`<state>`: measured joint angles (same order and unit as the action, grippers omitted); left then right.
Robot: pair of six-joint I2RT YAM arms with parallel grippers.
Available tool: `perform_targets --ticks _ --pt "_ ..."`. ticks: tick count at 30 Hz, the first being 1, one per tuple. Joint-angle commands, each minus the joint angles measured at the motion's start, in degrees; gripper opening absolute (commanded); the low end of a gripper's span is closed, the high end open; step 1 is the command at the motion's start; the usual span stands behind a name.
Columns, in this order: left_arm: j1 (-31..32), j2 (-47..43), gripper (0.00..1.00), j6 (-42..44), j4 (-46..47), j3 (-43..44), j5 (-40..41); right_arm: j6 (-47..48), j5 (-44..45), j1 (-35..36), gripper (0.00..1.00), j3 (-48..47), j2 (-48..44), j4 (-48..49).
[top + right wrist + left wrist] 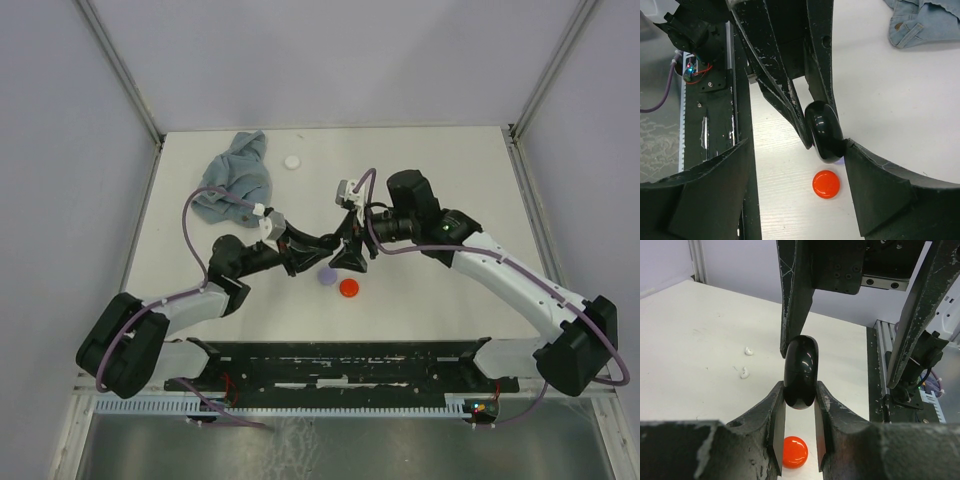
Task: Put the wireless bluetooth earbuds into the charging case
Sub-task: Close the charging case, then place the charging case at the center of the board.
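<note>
A glossy black round charging case point(800, 371) hangs on edge above the table, and my left gripper point(800, 390) is shut on its lower rim. In the right wrist view the same case point(824, 131) lies against the inner face of one right finger point(875, 185). My right gripper point(795, 145) is open, its jaws standing wide to either side of the case and the left fingers. Two tiny white earbuds point(746, 362) lie on the table beyond the case. In the top view both grippers meet at mid-table point(345, 250).
A red disc point(349, 288) and a lavender disc point(326, 277) lie on the table just under the grippers. A white disc point(292, 161) sits at the back beside a crumpled denim cloth point(235, 180). The black base rail point(330, 365) runs along the near edge.
</note>
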<state>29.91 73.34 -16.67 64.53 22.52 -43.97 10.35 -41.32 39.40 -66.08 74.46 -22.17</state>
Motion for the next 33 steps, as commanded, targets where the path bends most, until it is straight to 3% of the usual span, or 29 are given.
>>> perform_targets --ticks 1,7,13,18,26,33 --pt "-0.1 -2.2 0.03 0.1 -2.9 0.3 6.5 -0.4 -1.3 0.4 0.81 -0.5 -3.4 0.6" --pt "-0.1 -3.0 0.05 -8.3 -7.6 -0.5 12.1 -3.9 14.1 0.4 0.82 2.8 -6.7 2.9" --pt "0.1 -3.1 0.05 -19.2 -31.9 3.8 17.0 -9.6 28.2 0.5 0.82 9.8 -11.0 7.6" --pt "0.1 -4.1 0.08 -23.8 -44.1 3.6 17.9 -13.1 41.8 0.4 0.83 16.9 -13.2 12.1" --pt "0.2 -3.5 0.14 -27.1 -56.4 3.3 23.0 -15.4 51.8 0.5 0.83 24.5 -15.7 17.6" --pt "2.2 4.2 0.18 -28.5 -57.4 6.1 23.3 -15.5 56.3 0.4 0.84 28.5 -17.8 20.6"
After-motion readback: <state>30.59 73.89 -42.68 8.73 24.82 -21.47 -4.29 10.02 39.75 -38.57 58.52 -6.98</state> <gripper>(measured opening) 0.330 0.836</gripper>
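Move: The closed black charging case is already between the left fingertips. The bare table it is heading for lies about 5 cm left and 2 cm back of that hand, roughly 22 cm down. On the table, the purple case is some 3 cm ahead, straight below otherwise, and the red case about 7 cm right, level fore and aft. From the right hand, the black case is about 2 cm ahead, 3 cm left, at nearly its own height. The black charging case, still pinched by the left fingers, comes free of the right hand's forward finger and is carried down about 17 cm and 5 cm left, towards the table beside the purple case, while the left wrist rolls over and tips its fingers downward. The right hand, staying open, withdraws rightward about 12 cm, sinking and reaching forward as it swings some 50 degrees clockwise. ##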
